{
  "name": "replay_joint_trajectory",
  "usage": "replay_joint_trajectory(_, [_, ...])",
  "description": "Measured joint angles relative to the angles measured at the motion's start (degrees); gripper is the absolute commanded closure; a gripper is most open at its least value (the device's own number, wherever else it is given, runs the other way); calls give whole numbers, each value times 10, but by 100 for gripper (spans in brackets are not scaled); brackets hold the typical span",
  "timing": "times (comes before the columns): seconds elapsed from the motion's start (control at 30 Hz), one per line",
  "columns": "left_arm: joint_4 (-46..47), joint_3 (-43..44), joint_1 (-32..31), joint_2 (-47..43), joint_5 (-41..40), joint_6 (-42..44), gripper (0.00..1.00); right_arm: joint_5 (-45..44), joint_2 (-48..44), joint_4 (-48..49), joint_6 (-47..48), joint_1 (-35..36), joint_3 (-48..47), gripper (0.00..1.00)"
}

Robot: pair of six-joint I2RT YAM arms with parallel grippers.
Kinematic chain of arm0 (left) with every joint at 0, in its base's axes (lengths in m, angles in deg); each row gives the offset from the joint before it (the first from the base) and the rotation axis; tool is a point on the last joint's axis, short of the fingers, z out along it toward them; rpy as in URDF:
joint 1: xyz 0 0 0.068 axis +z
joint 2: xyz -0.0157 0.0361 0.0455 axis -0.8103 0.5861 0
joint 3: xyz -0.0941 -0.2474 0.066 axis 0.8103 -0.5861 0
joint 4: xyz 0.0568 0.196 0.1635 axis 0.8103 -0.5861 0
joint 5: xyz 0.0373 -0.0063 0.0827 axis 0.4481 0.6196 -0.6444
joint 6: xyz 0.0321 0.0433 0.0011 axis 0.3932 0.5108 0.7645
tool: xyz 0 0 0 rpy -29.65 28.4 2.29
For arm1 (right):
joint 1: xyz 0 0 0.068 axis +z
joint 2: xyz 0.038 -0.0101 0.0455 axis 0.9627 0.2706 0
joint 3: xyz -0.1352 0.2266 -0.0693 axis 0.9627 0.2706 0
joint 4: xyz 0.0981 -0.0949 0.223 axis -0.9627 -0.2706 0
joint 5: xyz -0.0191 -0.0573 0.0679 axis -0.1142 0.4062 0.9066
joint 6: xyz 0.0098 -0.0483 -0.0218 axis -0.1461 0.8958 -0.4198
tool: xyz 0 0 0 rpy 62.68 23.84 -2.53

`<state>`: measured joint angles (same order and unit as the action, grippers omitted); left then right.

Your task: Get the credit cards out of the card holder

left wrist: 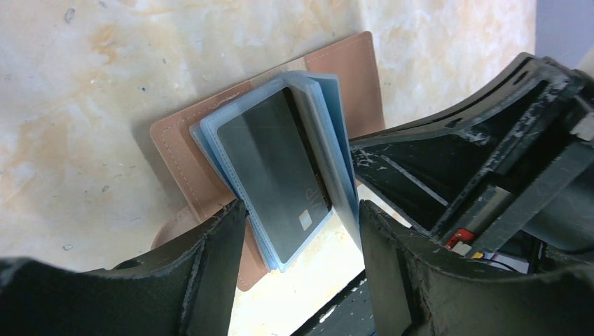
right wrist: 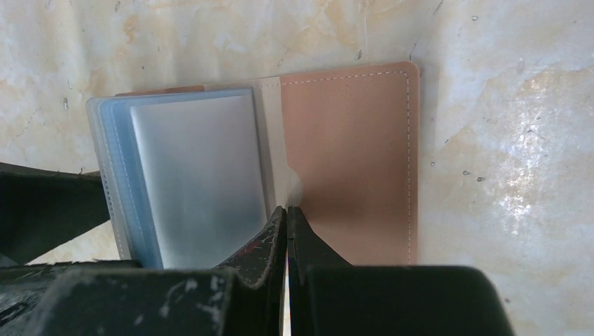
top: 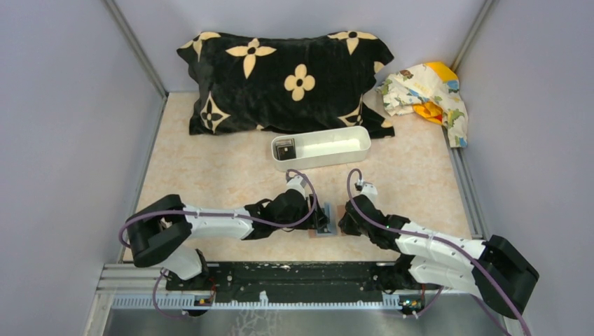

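The card holder [top: 326, 222] lies open on the table between my two grippers, brown cover [right wrist: 350, 154] flat and light blue sleeves [right wrist: 115, 175] fanned up. A dark grey credit card [left wrist: 270, 175] shows in the top sleeve. My left gripper [left wrist: 301, 241] is open, its fingers [left wrist: 220, 262] either side of the sleeves' near end. My right gripper [right wrist: 287, 210] is shut with nothing in it, and its tip rests on the holder by the spine. In the top view the left gripper [top: 316, 215] and right gripper [top: 344, 221] flank the holder.
A long white tray [top: 329, 155] stands behind the holder with a small dark thing [top: 284, 148] at its left end. A black flowered pillow [top: 287, 77] and a crumpled cloth [top: 427, 94] lie at the back. Grey walls close in both sides.
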<state>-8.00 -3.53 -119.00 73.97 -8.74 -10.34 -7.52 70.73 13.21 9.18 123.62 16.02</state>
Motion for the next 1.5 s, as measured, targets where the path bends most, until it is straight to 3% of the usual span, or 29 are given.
replay_joint_trajectory(0.53, [19,0,0,-6,14,14,34,0,-14,-3,-1,0,6,100])
replay_joint_trajectory(0.83, [37,2,-1,0,32,15,34,-91,-248,-151,-16,0,4,100])
replay_joint_trajectory(0.93, [42,2,-2,8,36,15,35,-114,-288,-186,-10,0,-16,100])
replay_joint_trajectory(1.3, [47,14,-3,52,48,21,37,-99,-210,-188,27,0,-66,100])
replay_joint_trajectory(1.5, [44,8,-3,26,45,24,37,-63,-148,-155,45,0,-66,100])
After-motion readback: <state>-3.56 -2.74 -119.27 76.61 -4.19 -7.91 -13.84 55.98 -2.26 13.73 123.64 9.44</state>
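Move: The card holder lies spread open, its raised blue sleeves about 2 cm ahead of the left hand point, level with it sideways and some 2 cm below. The bare right cover is about 8 cm to that hand's right, 2 cm ahead and 4 cm down; the long white tray stands roughly 20 cm ahead and 2 cm left, 3 cm lower. From the right hand, the sleeves lie about 5 cm left and 2 cm ahead, at much the same height. Rightward by about 2 cm, the left hand eases across the card holder with its fingers kept open, rising a little, dipping to lower than it began, then coming up again. The right hand first keeps its shut fingertips at the holder's spine, then lifts off about 8 cm and swings right, its fingertips tilting up, before sinking slightly back to the left. ##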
